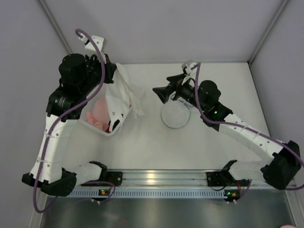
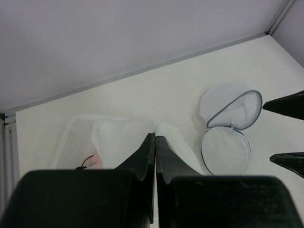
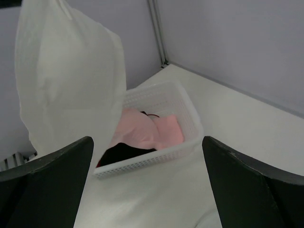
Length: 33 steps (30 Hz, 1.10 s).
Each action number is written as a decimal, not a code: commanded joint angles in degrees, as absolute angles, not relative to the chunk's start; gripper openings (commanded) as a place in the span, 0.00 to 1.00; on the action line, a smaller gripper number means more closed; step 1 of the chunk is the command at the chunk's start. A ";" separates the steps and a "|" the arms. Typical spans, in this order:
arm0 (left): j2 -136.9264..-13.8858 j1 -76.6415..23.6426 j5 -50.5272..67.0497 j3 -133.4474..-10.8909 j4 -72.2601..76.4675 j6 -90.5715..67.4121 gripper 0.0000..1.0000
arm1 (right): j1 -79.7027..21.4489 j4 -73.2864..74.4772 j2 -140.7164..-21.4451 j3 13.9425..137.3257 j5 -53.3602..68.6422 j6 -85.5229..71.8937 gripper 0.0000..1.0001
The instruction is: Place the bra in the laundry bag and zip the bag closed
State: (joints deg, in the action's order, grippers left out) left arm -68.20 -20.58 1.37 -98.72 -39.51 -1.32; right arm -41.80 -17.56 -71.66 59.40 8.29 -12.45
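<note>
The white bra (image 1: 124, 92) hangs in the air from my left gripper (image 1: 114, 71), which is shut on its top edge above the bin's far side. In the left wrist view the shut jaws (image 2: 155, 137) pinch the white fabric of the bra (image 2: 118, 137). The laundry bag (image 1: 175, 115) lies open on the table to the right, its two round mesh halves (image 2: 225, 149) spread apart. My right gripper (image 1: 164, 85) is open and empty, hovering just left of the bag and facing the bra (image 3: 71, 80). Its fingertips (image 2: 285, 104) show beside the bag.
A clear white plastic bin (image 1: 92, 124) sits under the hanging bra, holding a pink cloth (image 3: 152, 130) and a black-and-red item (image 3: 121, 153). Grey walls close in the table on the left, back and right. A metal rail (image 1: 156, 178) runs along the near edge.
</note>
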 commanded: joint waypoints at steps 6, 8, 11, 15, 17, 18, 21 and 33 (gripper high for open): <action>-69.17 -22.32 6.07 -97.65 -39.20 -1.49 0.00 | -47.01 -18.55 -64.60 60.73 13.11 -7.68 0.99; -69.70 -22.76 6.15 -97.47 -39.20 -1.93 0.00 | -51.12 -15.58 -66.96 63.70 9.51 -4.85 0.99; -69.79 -23.20 5.54 -97.29 -39.20 -2.37 0.00 | -55.70 -11.79 -72.58 68.88 0.28 -1.94 0.99; -69.52 -23.29 4.31 -97.21 -39.11 -2.99 0.00 | -58.97 -13.62 -77.77 71.10 -10.79 -0.62 0.99; -69.43 -23.47 3.87 -97.29 -39.20 -3.34 0.00 | -60.29 -13.45 -80.06 73.20 -13.69 -0.53 0.99; -69.43 -23.47 3.69 -97.47 -39.11 -3.77 0.00 | -60.55 -13.45 -80.76 73.82 -14.06 -0.53 1.00; -69.35 -23.55 3.08 -97.47 -39.11 -4.30 0.00 | -61.61 -13.27 -83.23 76.46 -16.69 -1.31 0.99; -68.82 -24.17 -14.05 -95.98 -39.20 -5.97 0.00 | -62.67 -15.37 -79.89 75.15 -15.04 -11.52 0.99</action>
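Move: The white cloth hangs from the shut left fingers, its middle some 12 cm below that hand, 2 cm back and 2 cm to the right; from the right hand it lies about 13 cm left, level in reach and height. The basket of pink and black clothes is 25 cm left, 8 cm ahead and 28 cm below the right hand, the mesh laundry bag 12 cm right, 7 cm ahead and 32 cm below. With its fingers staying wide open, the right hand first swings back and up by about 6 and 5 cm, then sweeps left and slightly forward, dips and eases up again, ending about 9 cm nearer the hanging white cloth. The left hand keeps its pinch on the cloth, sinking slightly with a few degrees of nose-down tilt, shifting right and then back left. ##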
